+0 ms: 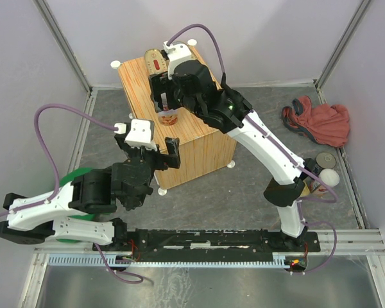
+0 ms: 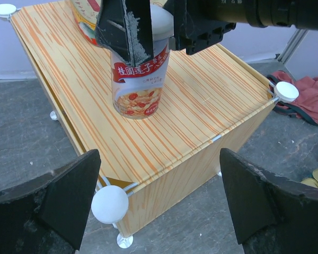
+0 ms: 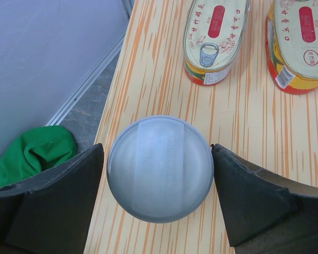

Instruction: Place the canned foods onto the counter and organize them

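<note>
A tall white-lidded can (image 3: 160,168) stands upright on the wood-grain counter (image 3: 244,106), near its edge. My right gripper (image 3: 158,151) hangs over the can, open, one finger on each side of the lid, a slim gap on the left and the right finger just at its rim. The left wrist view shows the same can (image 2: 139,79) with its red and white label. Two oval gold cans with red labels (image 3: 216,37) (image 3: 302,42) lie behind it. My left gripper (image 2: 159,203) is open wide and empty, level with the counter's near corner knob (image 2: 109,203).
On the floor at right lie a red cloth (image 1: 321,122), a dark round can (image 1: 325,160) and another white-lidded can (image 1: 328,178) beside the right arm. A green cloth (image 1: 77,179) lies under the left arm. The counter (image 1: 199,144) stands mid-table; grey walls close in the sides.
</note>
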Controlling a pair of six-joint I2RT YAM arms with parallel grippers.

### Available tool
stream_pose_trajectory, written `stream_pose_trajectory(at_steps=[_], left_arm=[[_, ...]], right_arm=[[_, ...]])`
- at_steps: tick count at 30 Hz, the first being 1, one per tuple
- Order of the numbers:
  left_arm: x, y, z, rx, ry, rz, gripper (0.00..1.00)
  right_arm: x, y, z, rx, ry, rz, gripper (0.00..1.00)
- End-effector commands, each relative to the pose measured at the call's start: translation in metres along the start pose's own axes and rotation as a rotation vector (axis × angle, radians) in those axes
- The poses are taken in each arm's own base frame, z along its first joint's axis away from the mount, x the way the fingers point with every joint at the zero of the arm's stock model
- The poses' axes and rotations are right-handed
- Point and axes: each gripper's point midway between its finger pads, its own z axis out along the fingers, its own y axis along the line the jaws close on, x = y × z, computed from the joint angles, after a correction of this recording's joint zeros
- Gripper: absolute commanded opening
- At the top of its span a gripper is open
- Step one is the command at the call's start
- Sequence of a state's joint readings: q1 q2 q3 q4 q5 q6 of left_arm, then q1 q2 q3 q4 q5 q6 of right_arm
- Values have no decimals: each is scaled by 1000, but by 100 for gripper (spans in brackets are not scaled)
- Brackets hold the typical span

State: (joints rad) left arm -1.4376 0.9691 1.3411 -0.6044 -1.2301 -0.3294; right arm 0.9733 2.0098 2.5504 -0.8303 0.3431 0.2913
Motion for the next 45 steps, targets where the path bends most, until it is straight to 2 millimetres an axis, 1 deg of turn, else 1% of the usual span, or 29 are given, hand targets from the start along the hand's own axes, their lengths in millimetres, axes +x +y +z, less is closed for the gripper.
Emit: stream_pose_trajectory(at_steps=[1,6,11,15,20,23,28,31,36,39,43,45], left_arm=[[-2,0,0,-24,-10,-47,99],[-3,-1,1,-32,-14,-50,99],[-6,-2,3,-48,-24,-32,99],[-5,-3,5,-58,-25,-23,99],[-3,-9,10,-35,-13,-8,99],[-6,-13,20,-9,0,-11,99],[-12,-10,43,-22,13,19,99],[-15,-5,56,-31,16,23,99],[-16,8,70,-59,16,16,99],[-17,14,76,-71,17,21,99],[-17,13,85,-53,19,30,99],[-15,9,89,-38,20,40,99]], right_arm=[[-36,-1,-25,-32,-95,55,90],[-43,-1,-33,-43,-111,71,91],[-53,-5,-42,-45,-132,90,91],[-57,-8,-49,-43,-140,102,91],[-63,-12,-58,-43,-153,113,91],[-68,-14,-66,-42,-164,118,92],[-76,-24,-83,-22,-180,124,91],[-77,-32,-97,-4,-185,124,91],[-74,-43,-120,14,-191,131,92],[-68,-50,-131,22,-188,139,92],[-63,-59,-151,29,-202,156,92],[-58,-64,-157,42,-198,160,92]])
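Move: The tall can already stands on the counter between the right hand's open fingers, its middle about 3 cm below that hand. From the left hand the tall can is some 14 cm ahead, 2 cm to the right and 4 cm lower. From the tall can, one oval can lies about 12 cm farther out and 3 cm left, another about 14 cm farther and 4 cm right. Right hand rises off the tall can, then swings 12 cm right; open left advances 8 cm towards it. ##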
